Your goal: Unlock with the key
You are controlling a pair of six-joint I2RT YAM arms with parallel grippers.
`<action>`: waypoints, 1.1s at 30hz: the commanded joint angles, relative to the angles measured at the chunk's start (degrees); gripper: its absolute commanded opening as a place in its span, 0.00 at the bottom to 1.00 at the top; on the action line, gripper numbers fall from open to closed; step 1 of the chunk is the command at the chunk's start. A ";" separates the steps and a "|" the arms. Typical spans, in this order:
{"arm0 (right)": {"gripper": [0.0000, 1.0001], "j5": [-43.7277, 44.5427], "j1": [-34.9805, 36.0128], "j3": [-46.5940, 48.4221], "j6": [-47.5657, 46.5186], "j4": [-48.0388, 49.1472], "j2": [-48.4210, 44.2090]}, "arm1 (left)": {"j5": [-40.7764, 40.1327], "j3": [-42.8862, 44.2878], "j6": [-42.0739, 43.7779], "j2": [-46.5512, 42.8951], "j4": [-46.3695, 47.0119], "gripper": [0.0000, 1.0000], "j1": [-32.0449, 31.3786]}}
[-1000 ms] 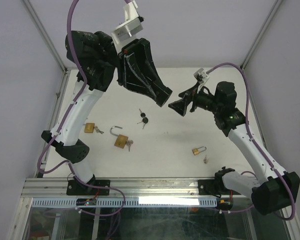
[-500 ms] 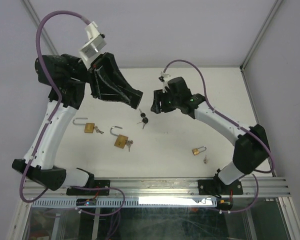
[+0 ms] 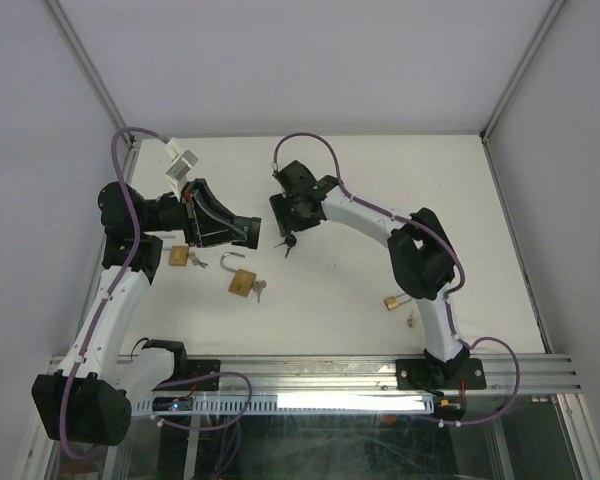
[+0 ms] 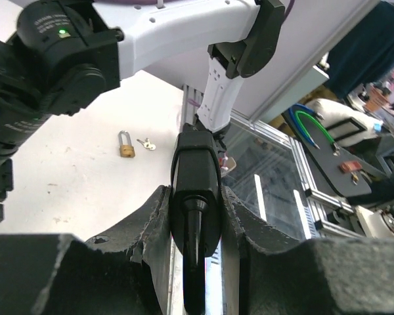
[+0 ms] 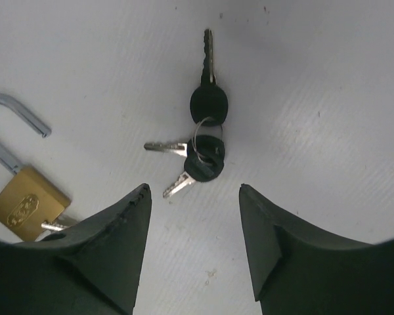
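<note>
My left gripper (image 3: 252,232) hovers well above the table's left side, pointing right. In its wrist view the left gripper (image 4: 196,190) is shut on a black piece (image 4: 196,216) that looks like a key's head. My right gripper (image 3: 285,222) reaches across to the middle and hangs open just above a bunch of black-headed keys (image 3: 286,240). The right wrist view shows the keys (image 5: 207,141) on a ring, just beyond the open right gripper (image 5: 194,189). A brass padlock (image 3: 242,283) with its shackle swung open lies nearby, and the padlock (image 5: 27,205) has a key in it.
A second brass padlock (image 3: 179,256) with a key lies under the left arm. A shut padlock (image 3: 395,300) and a loose key (image 3: 411,320) lie at the right, near the right arm's base. The right arm's white link (image 4: 184,33) spans the left wrist view.
Both arms have come down from high above the table. The left gripper swung back to the left side. The right gripper crossed to above the key bunch and its jaws narrowed.
</note>
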 commanded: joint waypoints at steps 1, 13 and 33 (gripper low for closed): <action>0.58 4.52 0.81 9.64 -2.47 -2.86 6.53 | -8.79 -3.01 9.52 -6.69 -4.96 0.00 0.51; 0.46 6.83 0.79 21.48 -6.03 -10.03 18.41 | -8.61 -4.44 7.22 -6.47 -1.89 0.00 2.37; 0.21 -13.53 -0.23 -20.34 -33.31 -10.85 -9.97 | -6.22 -1.90 4.15 0.58 5.63 0.00 3.20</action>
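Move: From the right hand, open and pointing down, the bunch of black-headed keys lies about 4 cm ahead, 1 cm left and 6 cm below. The open brass padlock is some 7 cm back and 12 cm left of this hand, with its silver keys about 10 cm back and 8 cm left, both on the table. From the left hand, high up and already holding the black padlock, the black-headed keys lie roughly 19 cm ahead, 6 cm right and 34 cm below. The right hand sinks about 5.5 cm while easing forward and a little left onto the black-headed keys, shuts its fingers on them near the ring, then, keeping low, sweeps them back and to the right over some 13 cm, turning counter-clockwise about 25 degrees. Meanwhile the left hand keeps hold of the black padlock up in the air and shifts it a few centimetres forward and down, with a slight counter-clockwise turn. ##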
